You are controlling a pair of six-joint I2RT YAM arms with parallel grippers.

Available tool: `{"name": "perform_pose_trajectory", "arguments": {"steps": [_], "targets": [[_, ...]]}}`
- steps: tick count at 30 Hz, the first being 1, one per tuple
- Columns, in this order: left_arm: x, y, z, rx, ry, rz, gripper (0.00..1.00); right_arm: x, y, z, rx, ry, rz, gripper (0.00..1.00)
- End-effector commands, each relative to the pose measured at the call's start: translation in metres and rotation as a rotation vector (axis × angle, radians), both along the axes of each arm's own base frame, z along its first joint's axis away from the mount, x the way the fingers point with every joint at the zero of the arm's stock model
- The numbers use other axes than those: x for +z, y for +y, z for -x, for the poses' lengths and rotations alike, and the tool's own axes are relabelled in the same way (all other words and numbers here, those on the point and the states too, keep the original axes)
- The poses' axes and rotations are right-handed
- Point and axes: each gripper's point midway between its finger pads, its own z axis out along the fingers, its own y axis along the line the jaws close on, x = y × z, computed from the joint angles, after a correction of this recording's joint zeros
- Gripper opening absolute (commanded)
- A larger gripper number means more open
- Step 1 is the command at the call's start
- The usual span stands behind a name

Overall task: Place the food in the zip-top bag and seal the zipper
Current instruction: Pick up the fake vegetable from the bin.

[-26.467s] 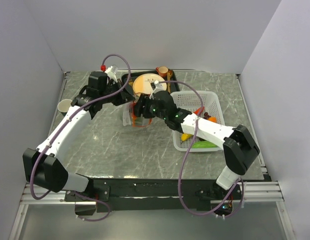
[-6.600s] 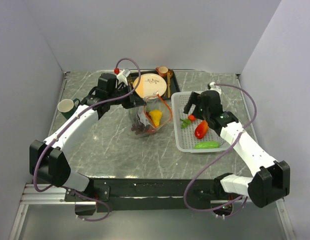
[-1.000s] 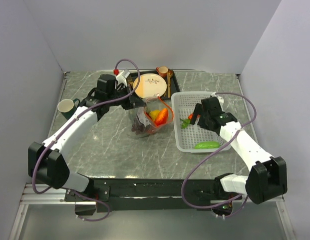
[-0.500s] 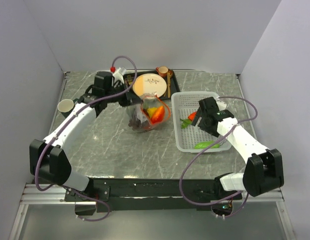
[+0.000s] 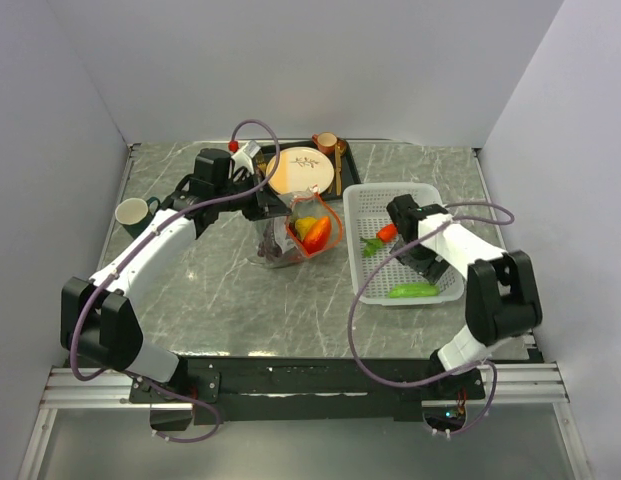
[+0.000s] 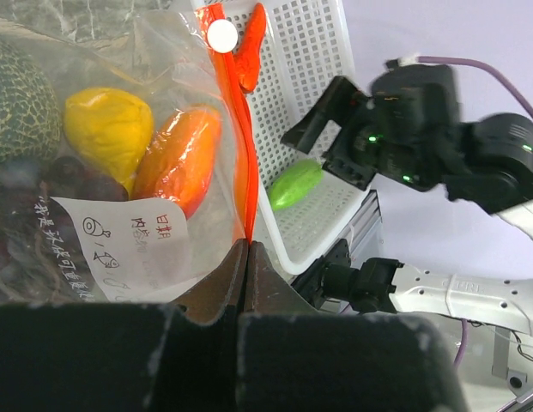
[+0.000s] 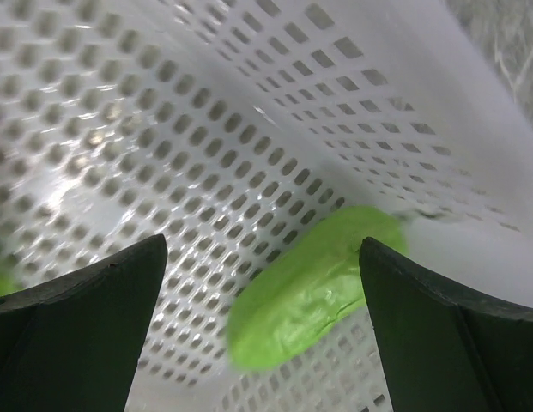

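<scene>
The clear zip-top bag (image 5: 300,235) stands left of the basket, its mouth lifted. My left gripper (image 6: 245,245) is shut on the orange-red zipper (image 6: 240,154) at the bag's rim. Inside the bag lie a green melon (image 6: 17,112), a yellow pear (image 6: 107,129), an orange-red piece (image 6: 176,159) and dark grapes (image 6: 77,176). The green cucumber (image 7: 322,283) lies on the floor of the white basket (image 5: 362,215). My right gripper (image 7: 262,253) hangs open just above it, a finger on either side, not touching. A carrot (image 5: 386,233) lies further back in the basket.
Behind the bag, a dark tray (image 5: 342,175) holds a cream plate (image 5: 295,170) and a brown cup (image 5: 326,143). A green mug (image 5: 135,212) stands at the left edge. Walls close in on both sides.
My right gripper has swung from the bag over to the basket and come down over the cucumber. The left gripper still holds the bag, which has shifted slightly.
</scene>
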Motion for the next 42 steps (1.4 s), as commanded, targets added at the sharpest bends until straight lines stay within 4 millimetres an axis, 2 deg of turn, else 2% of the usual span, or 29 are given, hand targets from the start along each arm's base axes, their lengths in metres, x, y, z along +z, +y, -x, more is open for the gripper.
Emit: {"name": "perform_pose_trajectory", "arguments": {"steps": [1,12,17,21,32,39,42], "targets": [[0.033,-0.005,-0.002,-0.026,-0.091,0.044,0.01,-0.011,-0.004,0.007,-0.069,0.033,0.009,1.0],[0.032,-0.005,-0.002,-0.022,-0.091,0.039,0.01,-0.029,0.013,0.011,-0.037,0.023,-0.111,1.0],[0.033,-0.004,-0.003,-0.019,-0.094,0.039,0.01,-0.011,0.025,-0.007,0.035,-0.081,-0.179,1.0],[0.032,-0.003,-0.002,-0.015,-0.091,0.035,0.01,-0.007,0.037,-0.017,0.078,-0.098,-0.228,1.0],[0.029,-0.001,0.001,-0.013,-0.092,0.027,0.01,-0.013,0.061,-0.007,0.108,-0.115,-0.365,1.0],[0.031,-0.002,0.002,-0.013,-0.09,0.037,0.01,-0.022,0.064,-0.007,0.114,-0.132,-0.381,1.0],[0.032,-0.001,0.001,-0.01,-0.095,0.031,0.01,-0.021,0.062,-0.016,0.119,-0.172,-0.365,1.0]]}}
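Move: The green cucumber lies in the bin about 4 cm back, 3 cm to the left and 4 cm below the right hand's open fingers. From that hand the red pepper is some 8 cm ahead and 9 cm left, with the green leaves 5 cm ahead and 13 cm left, both about 4 cm lower. From the left hand, the cucumber is roughly 13 cm back, 30 cm right and 22 cm down. The cucumber is what the right hand works at: wide open, the hand first dips about 3 cm and eases back slightly, then sweeps some 5 cm left with a small rise and swing forward, ending low over the cucumber. Its fingers tilt some 20 degrees to point nearly straight down, astride the cucumber and not closing, the rear finger coming against its side. The left hand keeps holding the bag still. ##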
